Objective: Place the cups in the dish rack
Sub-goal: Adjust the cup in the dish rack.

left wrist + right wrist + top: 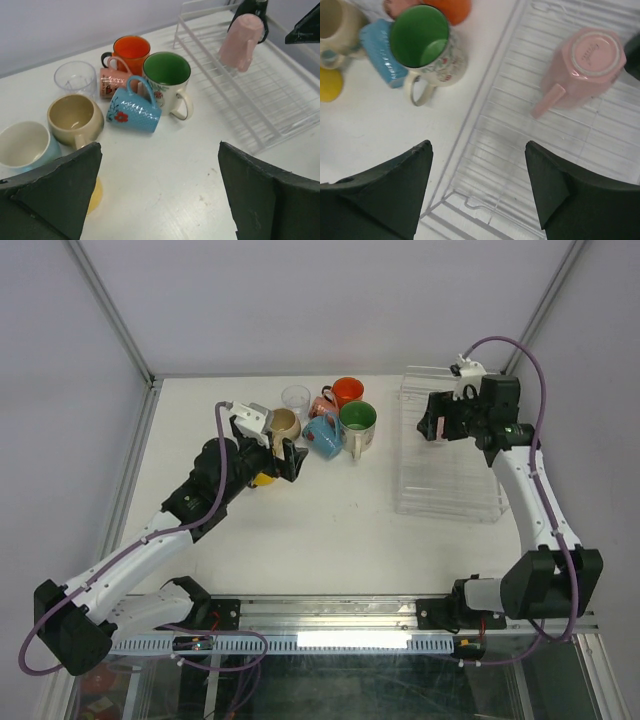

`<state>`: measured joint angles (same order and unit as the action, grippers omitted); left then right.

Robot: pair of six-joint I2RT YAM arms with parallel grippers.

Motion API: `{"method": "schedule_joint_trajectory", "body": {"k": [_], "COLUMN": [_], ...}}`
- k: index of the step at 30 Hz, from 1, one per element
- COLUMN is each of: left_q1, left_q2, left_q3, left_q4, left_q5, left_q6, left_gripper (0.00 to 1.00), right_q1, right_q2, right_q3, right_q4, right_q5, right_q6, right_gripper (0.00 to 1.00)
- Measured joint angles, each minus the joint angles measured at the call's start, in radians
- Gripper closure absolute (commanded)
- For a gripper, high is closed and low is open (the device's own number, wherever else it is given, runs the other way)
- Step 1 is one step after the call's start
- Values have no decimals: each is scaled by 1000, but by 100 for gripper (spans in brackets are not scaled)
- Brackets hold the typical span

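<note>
Several cups cluster on the table: an orange cup (131, 48), a green-lined white cup (167, 75), a blue cup (134, 107) on its side, a patterned pink cup (112, 82), a clear tumbler (75, 77), a beige cup (75, 117), a pale cup (25, 145) and a yellow cup (262, 478). My left gripper (160, 150) hangs open over bare table just in front of them, holding nothing. The clear dish rack (450, 490) stands at the right. A plain pink cup (580, 65) rests upside down in it. My right gripper (477, 145) is open above the rack, apart from that cup.
A metal frame post (110, 315) and pale walls bound the table at the back and sides. The rack's wire floor lies under my right fingers. Bare table (330, 510) stretches between the cups, the rack and the arm bases.
</note>
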<state>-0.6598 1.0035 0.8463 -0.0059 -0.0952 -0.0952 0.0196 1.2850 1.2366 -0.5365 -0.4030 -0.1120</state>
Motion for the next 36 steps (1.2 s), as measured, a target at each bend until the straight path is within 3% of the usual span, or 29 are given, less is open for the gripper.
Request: {"method": "schedule_joint_trajectory", "body": {"k": [7, 15, 30, 36], "left_q1": [0, 0, 0, 0], "left_q2": [-26, -33, -32, -32], "left_q3": [-10, -10, -11, -11], "left_q4": [-31, -31, -31, -31], "left_q5": [-34, -40, -56, -57], "left_q6": [58, 85, 108, 111], "left_gripper": [1, 1, 1, 1], "right_q1": [60, 81, 81, 80], "right_q2": [132, 344, 503, 529], "right_q3": [0, 112, 141, 146], "right_q4": [7, 4, 39, 63], "right_q5": [347, 580, 671, 671], "right_q6": [146, 332, 398, 385], "right_gripper": [23, 25, 52, 68]}}
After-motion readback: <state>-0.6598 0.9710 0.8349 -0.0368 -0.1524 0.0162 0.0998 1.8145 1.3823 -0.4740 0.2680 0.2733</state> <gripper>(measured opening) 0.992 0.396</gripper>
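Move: The pink cup stands upside down in the dish rack, its handle towards me, about 13 cm ahead of my right hand, 8 cm to the right and 15 cm below. The black mug stands some 9 cm to the right of the pink cup and 7 cm farther out; the green mug is roughly 22 cm to its left, level with it. From my left hand the pink cup lies about 20 cm ahead, 39 cm right and 18 cm lower. I bring my open right hand down about 15 cm and forward some 9 cm, also to the right, onto the near side of the pink cup. On the way I swing the wrist roughly 40 degrees clockwise and tip the fingers more steeply down; then, easing down the last few centimetres, I close them about halfway so that they straddle the cup's handle. ##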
